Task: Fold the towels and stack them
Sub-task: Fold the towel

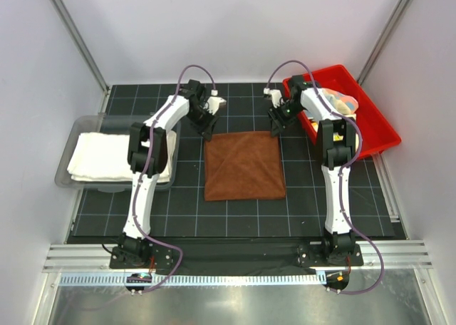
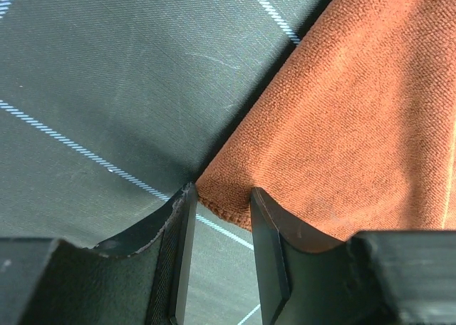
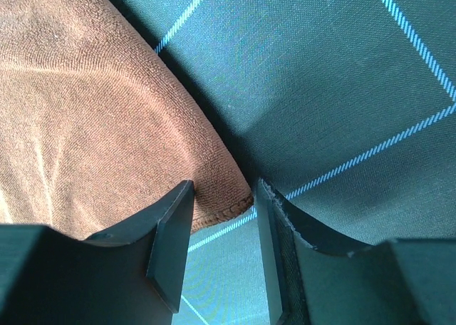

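A brown towel lies flat and square on the dark gridded mat. My left gripper is down at its far left corner. In the left wrist view the brown towel has that corner between the fingertips of the left gripper, whose jaws stand apart without pinching it. My right gripper is at the far right corner. In the right wrist view the brown towel has its hemmed corner in the gap of the right gripper, which is open too. A cream-white towel lies folded at left.
The cream-white towel rests in a clear tray at the mat's left edge. A red bin at the back right holds a pastel multicoloured towel. White walls and metal posts close in the sides and back.
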You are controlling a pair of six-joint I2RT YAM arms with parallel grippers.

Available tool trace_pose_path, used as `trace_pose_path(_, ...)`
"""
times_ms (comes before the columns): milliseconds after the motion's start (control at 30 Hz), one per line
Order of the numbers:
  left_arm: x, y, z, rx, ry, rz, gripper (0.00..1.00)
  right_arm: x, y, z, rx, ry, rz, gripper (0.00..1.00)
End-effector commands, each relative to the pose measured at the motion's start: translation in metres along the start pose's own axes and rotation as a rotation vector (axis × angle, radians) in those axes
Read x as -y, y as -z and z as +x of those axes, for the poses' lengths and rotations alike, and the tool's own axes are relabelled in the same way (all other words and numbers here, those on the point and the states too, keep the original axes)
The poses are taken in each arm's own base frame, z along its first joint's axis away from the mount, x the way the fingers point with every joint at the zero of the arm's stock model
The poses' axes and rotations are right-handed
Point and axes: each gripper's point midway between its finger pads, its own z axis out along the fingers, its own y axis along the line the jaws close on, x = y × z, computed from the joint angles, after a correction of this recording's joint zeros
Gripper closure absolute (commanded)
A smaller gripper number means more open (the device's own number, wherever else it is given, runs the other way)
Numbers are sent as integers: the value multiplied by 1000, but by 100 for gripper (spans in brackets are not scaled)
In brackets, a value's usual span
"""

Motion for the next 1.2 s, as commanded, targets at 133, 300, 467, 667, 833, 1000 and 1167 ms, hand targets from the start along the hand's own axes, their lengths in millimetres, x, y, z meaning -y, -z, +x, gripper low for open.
trace_pose_path(133,-21,0,-4,-2,-5,-87,61,4,10,-15,44,39,10,56)
trace_pose_path(300,-17,1,-9,18,-13,-58,60,8,8,-12,36,36,14,57)
trace_pose_path(467,-11,-1,-8,14,-23,-19,64,10,6,-15,45,38,15,60)
trace_pose_path(667,-9,7,-9,3,-16,-21,100,11,15,-20,59,50,44,94)
trace_pose_path(833,-9,55,-31,62,-28,-124,100,5,66,-52,179,79,169,99)
trace_pose_path(1000,13,143,-69,238,-70,-216,100,-17,126,-76,301,111,259,99)
trace_pose_path(1167,40,201,-81,351,-111,-253,100,-47,200,-95,471,143,388,99)
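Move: The brown towel lies flat, folded once, its far-left corner already between the left hand's open fingers and its far-right corner between the right hand's, each at most a centimetre below its hand. The towel's middle is about 12 cm back from each hand and some 12 cm inward. The grey tray of white towels stands roughly 30 cm left and 7 cm back of the left hand; the red bin is about 23 cm right and 5 cm ahead of the right hand. Both hands stay low at the brown towel's far corners, easing forward about a centimetre, then shut their half-open fingers and pinch a corner each. Together they lift fast and nearly straight up, some 15 cm, drifting a centimetre or so apart while the wrists tilt about 20 degrees to swing the downward fingertips forward, both grips kept. ##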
